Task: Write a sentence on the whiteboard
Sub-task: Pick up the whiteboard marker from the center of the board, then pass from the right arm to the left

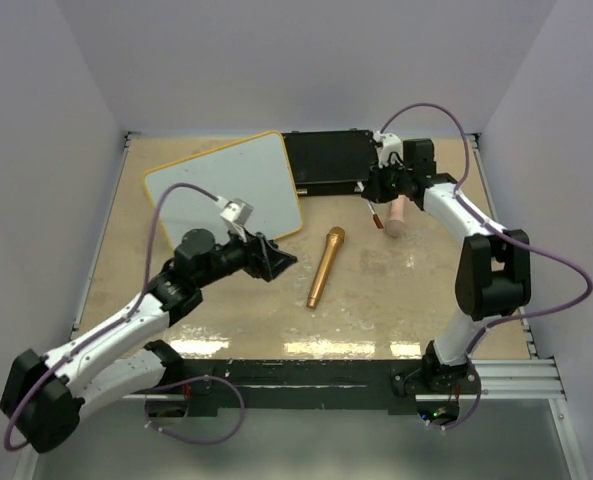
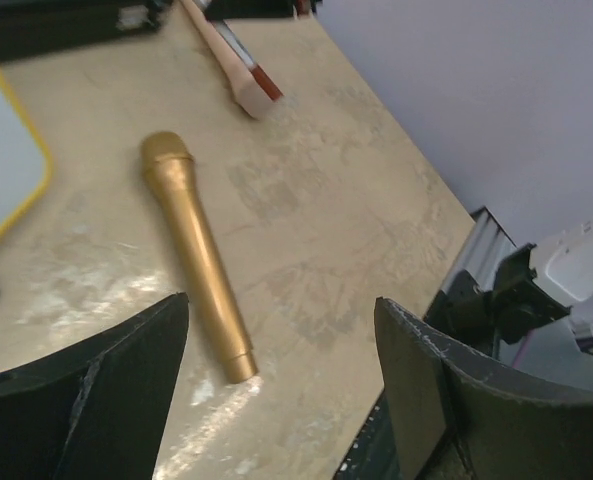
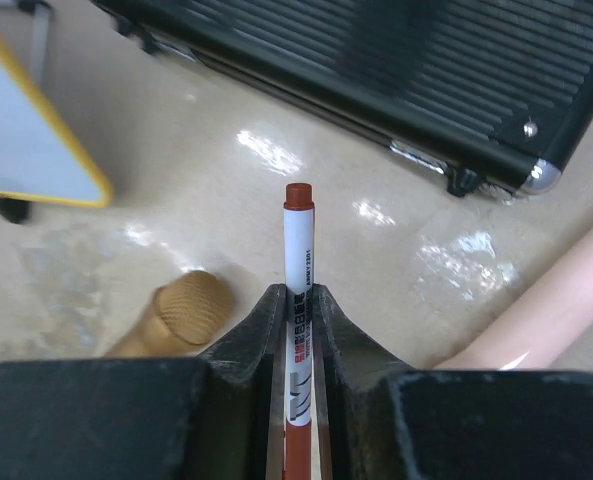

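The whiteboard, pale with a yellow frame, lies tilted at the back left; its corner shows in the wrist views. Its face looks blank, and the sentence is not in view. My right gripper hovers just in front of the black case, shut on a white marker with a red cap, which lies across the fingertips. My left gripper sits by the whiteboard's near right corner, open with nothing between its fingers, above the table beside the tail of a gold microphone.
A gold microphone lies in the middle of the table between the arms. A black ribbed case stands at the back next to the whiteboard. A pink cylinder lies beside my right gripper.
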You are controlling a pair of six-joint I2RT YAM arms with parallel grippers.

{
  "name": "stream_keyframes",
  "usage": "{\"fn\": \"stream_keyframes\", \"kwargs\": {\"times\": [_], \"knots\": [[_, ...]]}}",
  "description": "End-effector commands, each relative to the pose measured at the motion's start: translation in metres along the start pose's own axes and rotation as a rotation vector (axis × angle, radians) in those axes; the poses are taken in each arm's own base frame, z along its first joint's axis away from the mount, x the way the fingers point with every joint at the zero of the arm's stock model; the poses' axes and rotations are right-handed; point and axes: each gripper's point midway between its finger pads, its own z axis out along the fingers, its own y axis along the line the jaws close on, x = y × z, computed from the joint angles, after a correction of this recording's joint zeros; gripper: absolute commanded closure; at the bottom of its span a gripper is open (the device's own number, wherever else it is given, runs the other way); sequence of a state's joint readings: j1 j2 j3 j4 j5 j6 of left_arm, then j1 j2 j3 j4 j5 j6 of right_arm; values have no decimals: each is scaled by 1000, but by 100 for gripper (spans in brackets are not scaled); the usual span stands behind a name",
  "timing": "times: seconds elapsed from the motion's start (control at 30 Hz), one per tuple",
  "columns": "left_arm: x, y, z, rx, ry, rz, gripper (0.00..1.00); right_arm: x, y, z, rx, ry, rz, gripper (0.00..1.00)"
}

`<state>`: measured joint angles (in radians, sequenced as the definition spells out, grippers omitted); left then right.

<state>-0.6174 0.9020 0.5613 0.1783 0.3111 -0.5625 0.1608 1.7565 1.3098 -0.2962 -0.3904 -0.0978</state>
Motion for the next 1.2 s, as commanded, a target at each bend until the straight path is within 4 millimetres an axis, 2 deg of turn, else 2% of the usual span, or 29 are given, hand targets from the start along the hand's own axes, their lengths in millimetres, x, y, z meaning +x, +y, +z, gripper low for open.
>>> {"fn": "stream_keyframes", "kwargs": {"times": [0.0,0.03,0.07,0.1,0.13,0.17,0.2,0.23,0.3,0.33,0.37,0.4,0.43,0.5,0.53,0.6,0.63,0.73,0.97,1.07,1.1,1.17], "knots": [[-29,-43,44,55,-94,-52,22,-36,35,-30,-192,-163,83,91],[-16,-36,63,24,-52,-71,24,-41,36,-35,-211,-189,90,91],[-15,-38,72,21,-50,-82,24,-43,43,-42,-250,-204,97,91],[-24,-47,83,28,-66,-80,25,-44,43,-47,-265,-215,135,91],[-11,-39,101,-4,-33,-88,26,-45,45,-49,-283,-235,143,91],[-12,-41,110,-2,-37,-98,27,-47,50,-54,-312,-250,150,91],[-22,-53,121,23,-53,-94,27,-47,52,-56,-325,-253,180,91],[-11,-48,136,2,-28,-99,28,-47,53,-56,-331,-258,182,91],[-21,-58,152,12,-53,-101,28,-46,56,-57,-356,-253,200,91],[-11,-51,164,-8,-32,-102,28,-45,58,-58,-370,-252,206,91],[-9,-48,171,-21,-27,-104,29,-43,60,-58,-379,-246,215,91],[-17,-51,178,-21,-43,-103,29,-42,63,-60,-399,-239,228,91],[-7,-44,187,-36,-22,-104,30,-46,64,-61,-408,-258,217,90],[-9,-47,197,-30,-28,-108,31,-47,67,-63,-428,-261,228,90],[-2,-41,204,-42,-14,-110,32,-48,68,-65,-436,-267,224,90],[-5,-42,212,-41,-20,-116,34,-49,70,-67,-448,-269,233,90],[2,-38,218,-49,-6,-118,35,-50,72,-69,-458,-274,230,90],[5,-35,228,-57,-1,-123,38,-50,73,-70,-466,-276,236,90],[11,-29,242,-75,24,-116,47,-49,75,-70,-482,-276,242,90],[8,-25,245,-96,10,-106,57,-48,74,-69,-482,-276,245,90],[9,-25,246,-95,11,-105,66,-48,75,-69,-487,-274,246,90],[9,-24,246,-100,19,-95,75,-47,74,-69,-487,-273,247,89]]}}
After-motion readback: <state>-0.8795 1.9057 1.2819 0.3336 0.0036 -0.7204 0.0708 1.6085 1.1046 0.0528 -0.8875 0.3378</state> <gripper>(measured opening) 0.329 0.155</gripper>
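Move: The marker is already in the right fingers, gripped near its middle some 10 cm over the table, brown end lower; from the left hand it lies about 21 cm ahead, 25 cm right and 9 cm lower. From that left hand the gold microphone is roughly 6 cm ahead, 11 cm right, on the table 20 cm below. From the right hand the pink cylinder lies about 8 cm right and level, the black case 19 cm ahead and 12 cm left, both some 9 cm lower. The marker, still pinched by the right hand, is carried up about 7 cm and a little back and left, that wrist rolling some 30 degrees with its left side rising. Towards its brown lower end the left hand sweeps right about 20 cm, also forward and somewhat down, past over the microphone, easing in as its fingers narrow around that end. ##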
